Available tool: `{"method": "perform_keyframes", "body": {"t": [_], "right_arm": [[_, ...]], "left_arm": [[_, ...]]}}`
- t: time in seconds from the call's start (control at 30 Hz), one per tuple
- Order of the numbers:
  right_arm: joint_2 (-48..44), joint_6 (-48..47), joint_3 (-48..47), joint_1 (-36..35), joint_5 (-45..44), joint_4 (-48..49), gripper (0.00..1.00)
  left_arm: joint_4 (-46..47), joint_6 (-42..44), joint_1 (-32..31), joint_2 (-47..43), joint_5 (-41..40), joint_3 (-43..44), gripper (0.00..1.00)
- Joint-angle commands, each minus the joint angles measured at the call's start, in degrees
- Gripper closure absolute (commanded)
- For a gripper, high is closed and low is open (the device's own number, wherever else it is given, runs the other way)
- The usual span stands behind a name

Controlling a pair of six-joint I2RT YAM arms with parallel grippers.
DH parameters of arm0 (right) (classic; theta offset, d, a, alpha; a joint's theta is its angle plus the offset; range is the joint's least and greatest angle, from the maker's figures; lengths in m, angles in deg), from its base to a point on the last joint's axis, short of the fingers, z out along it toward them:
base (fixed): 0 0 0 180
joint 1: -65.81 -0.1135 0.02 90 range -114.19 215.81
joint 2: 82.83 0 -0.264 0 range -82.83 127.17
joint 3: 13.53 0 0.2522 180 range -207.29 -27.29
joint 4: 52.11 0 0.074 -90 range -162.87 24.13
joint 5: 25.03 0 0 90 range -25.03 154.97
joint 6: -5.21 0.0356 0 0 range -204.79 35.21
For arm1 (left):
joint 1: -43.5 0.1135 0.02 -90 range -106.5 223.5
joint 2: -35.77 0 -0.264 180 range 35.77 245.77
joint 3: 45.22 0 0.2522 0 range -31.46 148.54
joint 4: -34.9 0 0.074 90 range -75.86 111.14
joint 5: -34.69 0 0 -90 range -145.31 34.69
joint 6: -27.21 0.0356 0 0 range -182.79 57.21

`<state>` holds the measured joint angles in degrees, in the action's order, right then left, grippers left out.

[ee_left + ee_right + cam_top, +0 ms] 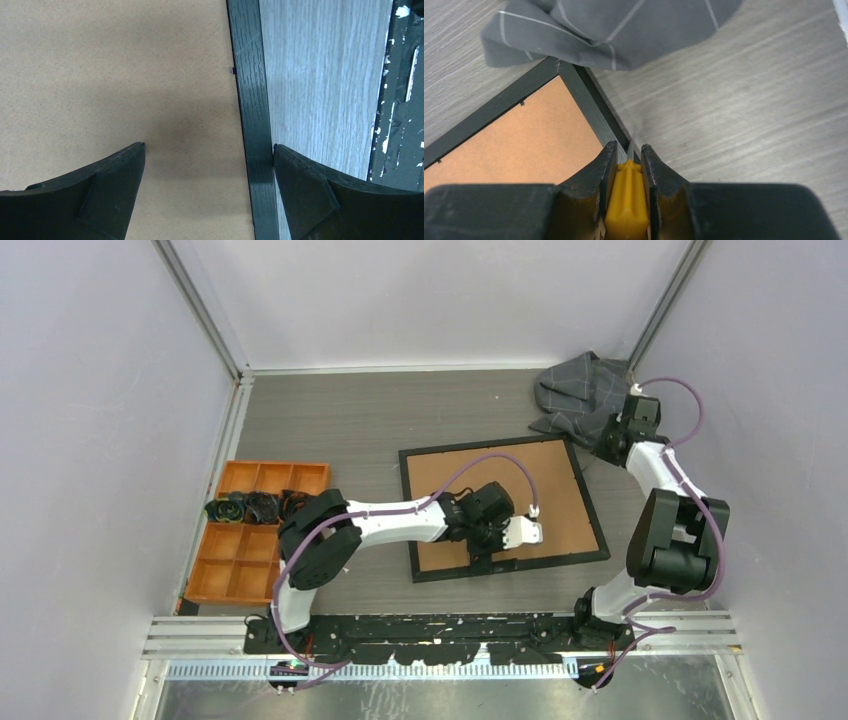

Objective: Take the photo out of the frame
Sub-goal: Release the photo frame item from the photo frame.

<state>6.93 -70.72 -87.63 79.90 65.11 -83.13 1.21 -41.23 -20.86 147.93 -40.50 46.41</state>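
The frame (500, 446) lies back-up on the table, its brown board (520, 490) facing me inside a thin black border. The photo is hidden under the board. My left gripper (490, 552) hovers open over the frame's near side. In the left wrist view it (209, 145) straddles the black border (250, 75), one finger over the board (110, 65) and the other over the table. My right gripper (610, 445) is at the frame's far right corner. The right wrist view shows it (628, 146) shut on a yellow-handled screwdriver (626, 200), whose metal tip points at the border (594, 107).
A grey checked cloth (575, 390) lies bunched at the back right, touching the frame's far corner (614, 25). An orange compartment tray (275, 466) with dark items (250, 507) sits at the left. A black rail (400, 100) runs along the table's near edge.
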Motion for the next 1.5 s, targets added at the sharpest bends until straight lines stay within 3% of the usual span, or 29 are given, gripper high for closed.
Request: {"method": "perform_keyframes", "body": {"t": [0.0,0.17,0.33,0.43,0.6,0.77,0.93,1.1,1.33,1.47], "right_arm": [[2.2,1.0,-3.7,-5.8,8.0,0.4,0.99],[6.0,0.4,-8.6,-12.7,6.9,-0.4,0.99],[9.4,1.6,-13.0,-13.5,5.3,-0.4,1.00],[6.7,0.2,-12.4,-13.6,3.6,1.0,0.99],[-3.2,-2.5,-10.9,-13.6,1.0,3.5,0.99],[-9.6,-5.0,-8.3,-16.1,4.0,7.5,0.99],[-12.0,-1.4,-2.1,-19.9,14.7,13.1,0.99],[-10.1,7.9,4.1,-24.9,27.7,23.0,0.99],[-3.5,14.2,6.4,-35.7,35.7,34.0,0.99],[1.4,16.2,5.9,-40.3,36.3,34.8,0.99]], "left_arm": [[1.6,-3.3,2.8,-2.1,0.2,-0.6,0.00],[2.5,-4.8,5.3,-1.4,0.2,-0.8,0.00],[2.8,-3.4,6.7,-0.7,-2.5,-1.0,0.00],[3.1,-0.9,8.3,-2.6,-3.0,-1.6,0.00],[-0.7,2.8,12.0,-10.9,6.4,-0.6,0.00],[-6.5,5.0,16.9,-20.8,15.1,-1.0,0.00],[-4.5,4.1,26.4,-31.1,18.8,-12.2,0.00],[-0.4,11.8,35.4,-40.3,25.4,-27.3,0.00],[10.3,20.9,41.0,-43.4,28.7,-38.7,0.00],[12.8,29.2,41.7,-43.1,27.7,-42.4,0.00]]}}
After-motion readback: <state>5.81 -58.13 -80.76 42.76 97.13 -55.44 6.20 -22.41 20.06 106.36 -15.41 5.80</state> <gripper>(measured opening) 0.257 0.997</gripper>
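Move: The photo frame lies face down with its middle about 10 cm ahead of the open left gripper, in line sideways, and its left rail some 20 cm left and 8 cm ahead; the orange tray is roughly 50 cm left and 5 cm ahead. From the right hand, which holds the screwdriver beside the right rail, the frame's middle is about 24 cm left and 11 cm back, with the cloth 13 cm ahead and slightly left. Turn the frame counter-clockwise: push its near rail forward about 5 cm with the left gripper's near finger while the screwdriver side bears on the right rail, going left and forward. Then raise both hands clear and carry them left, lowering the wide-open left gripper beside the left rail and swinging the still-gripped screwdriver some 55 degrees counter-clockwise over the backing. ##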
